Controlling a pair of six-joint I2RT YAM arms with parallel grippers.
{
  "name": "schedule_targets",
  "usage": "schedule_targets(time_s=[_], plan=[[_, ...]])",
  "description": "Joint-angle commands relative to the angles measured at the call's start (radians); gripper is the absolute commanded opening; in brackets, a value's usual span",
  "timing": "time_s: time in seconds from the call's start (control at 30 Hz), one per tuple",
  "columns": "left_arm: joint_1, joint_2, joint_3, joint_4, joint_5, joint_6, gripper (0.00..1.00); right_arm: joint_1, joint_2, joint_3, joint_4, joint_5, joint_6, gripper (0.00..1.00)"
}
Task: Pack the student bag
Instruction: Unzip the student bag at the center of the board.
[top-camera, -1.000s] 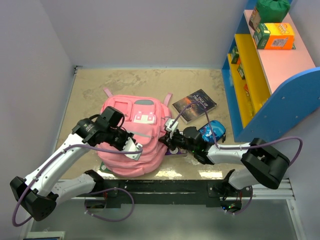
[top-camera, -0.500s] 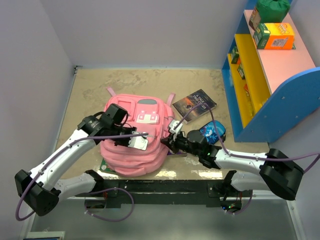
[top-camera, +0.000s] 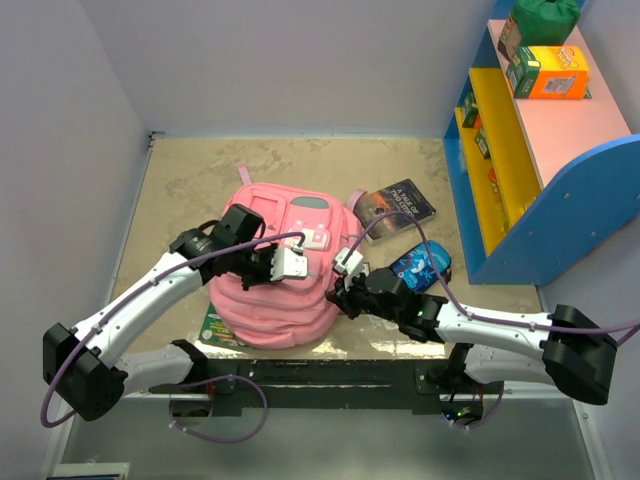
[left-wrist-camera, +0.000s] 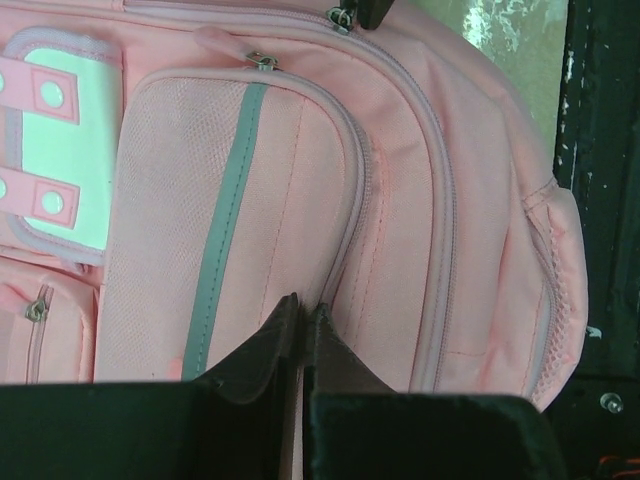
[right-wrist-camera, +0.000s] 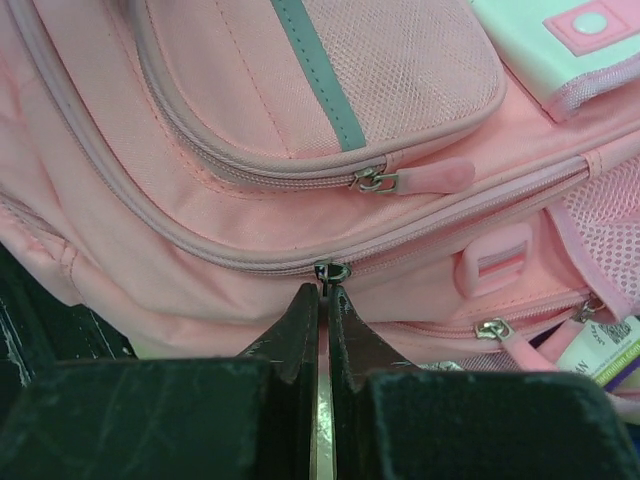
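Observation:
The student bag (top-camera: 275, 285), a pink backpack with grey trim, lies bunched up in the middle of the table. Over its front, my left gripper (top-camera: 291, 263) is shut and pinches the fabric at the seam of a front pocket (left-wrist-camera: 230, 220). The left wrist view shows the left gripper (left-wrist-camera: 303, 306) with its jaws pressed together on that seam. At the bag's right side my right gripper (top-camera: 341, 291) is shut on a small metal zip pull (right-wrist-camera: 331, 271) of the long main zip. In the right wrist view the right gripper (right-wrist-camera: 323, 290) has the pull standing just above its tips.
A dark book (top-camera: 393, 208) lies right of the bag and a dark-blue pencil case (top-camera: 420, 268) sits beside my right arm. A coloured shelf unit (top-camera: 520, 170) with boxes stands at the right. Something flat and green (top-camera: 222, 325) pokes out under the bag's near-left corner.
The bag has shifted right, pulled along by my left gripper. My right gripper stayed at the bag's right side and moved slightly nearer.

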Motion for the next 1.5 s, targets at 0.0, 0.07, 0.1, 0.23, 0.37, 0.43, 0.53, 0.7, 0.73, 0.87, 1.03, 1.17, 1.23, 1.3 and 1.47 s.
schedule_targets(time_s=[0.0, 0.07, 0.1, 0.23, 0.37, 0.43, 0.53, 0.7, 0.73, 0.87, 1.03, 1.17, 1.23, 1.3, 1.47], plan=[[0.018, -0.033, -0.045, 0.247, -0.1, -0.084, 0.0, 0.023, -0.052, 0.073, -0.075, -0.031, 0.069, 0.0], [0.02, -0.041, -0.069, 0.271, -0.114, -0.114, 0.0, 0.023, -0.056, 0.072, -0.064, -0.043, 0.09, 0.0], [0.02, -0.04, -0.073, 0.291, -0.109, -0.141, 0.0, 0.029, -0.054, 0.07, -0.057, -0.043, 0.098, 0.0], [0.02, -0.006, -0.059, 0.336, -0.092, -0.247, 0.0, 0.081, -0.028, 0.084, -0.012, -0.062, 0.125, 0.0], [0.02, 0.052, -0.013, 0.373, -0.075, -0.386, 0.0, 0.163, 0.01, 0.11, 0.017, 0.004, 0.151, 0.0], [0.02, 0.075, 0.007, 0.388, -0.074, -0.437, 0.0, 0.204, 0.023, 0.118, 0.041, 0.041, 0.17, 0.0], [0.022, 0.126, 0.05, 0.396, -0.068, -0.545, 0.0, 0.244, 0.029, 0.13, 0.086, 0.13, 0.176, 0.0], [0.028, 0.189, 0.124, 0.42, -0.006, -0.698, 0.0, 0.278, 0.078, 0.199, 0.143, 0.233, 0.135, 0.0], [0.028, 0.193, 0.142, 0.426, 0.003, -0.732, 0.0, 0.281, 0.107, 0.213, 0.149, 0.246, 0.127, 0.0], [0.028, 0.215, 0.16, 0.481, 0.047, -0.805, 0.0, 0.307, 0.194, 0.294, 0.169, 0.254, 0.087, 0.0], [0.028, 0.255, 0.197, 0.526, 0.102, -0.885, 0.0, 0.362, 0.309, 0.354, 0.199, 0.273, 0.046, 0.0], [0.028, 0.295, 0.234, 0.575, 0.155, -0.947, 0.0, 0.402, 0.397, 0.435, 0.221, 0.273, 0.001, 0.0], [0.028, 0.304, 0.254, 0.592, 0.168, -0.964, 0.0, 0.405, 0.449, 0.467, 0.233, 0.245, -0.028, 0.0], [0.028, 0.308, 0.263, 0.606, 0.178, -0.974, 0.0, 0.403, 0.512, 0.524, 0.235, 0.233, -0.052, 0.0], [0.034, 0.302, 0.266, 0.638, 0.205, -1.008, 0.0, 0.403, 0.647, 0.657, 0.258, 0.182, -0.082, 0.01]])
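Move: My right fingers already hold the main zip's pull on the bag's right side. The bag's near-left corner, where I take it, is about 24 cm to the left and 1 cm back, with the green book some 25 cm left, 5 cm back and 8 cm lower. My left hand already pinches the front pocket's edge. From it the bag's right edge is about 15 cm right and 5 cm ahead, and the zip pull 13 cm right, 3 cm back and 4 cm lower. Keeping the zip pull pinched, I draw my right hand back about 4 cm and a little left, then sweep it left and up along the zip round the bag's near end, about 15 cm left in all. Meanwhile my left hand keeps the pocket edge, carries it about 9 cm right and 5 cm forward, and twists some 50 degrees counter-clockwise. ##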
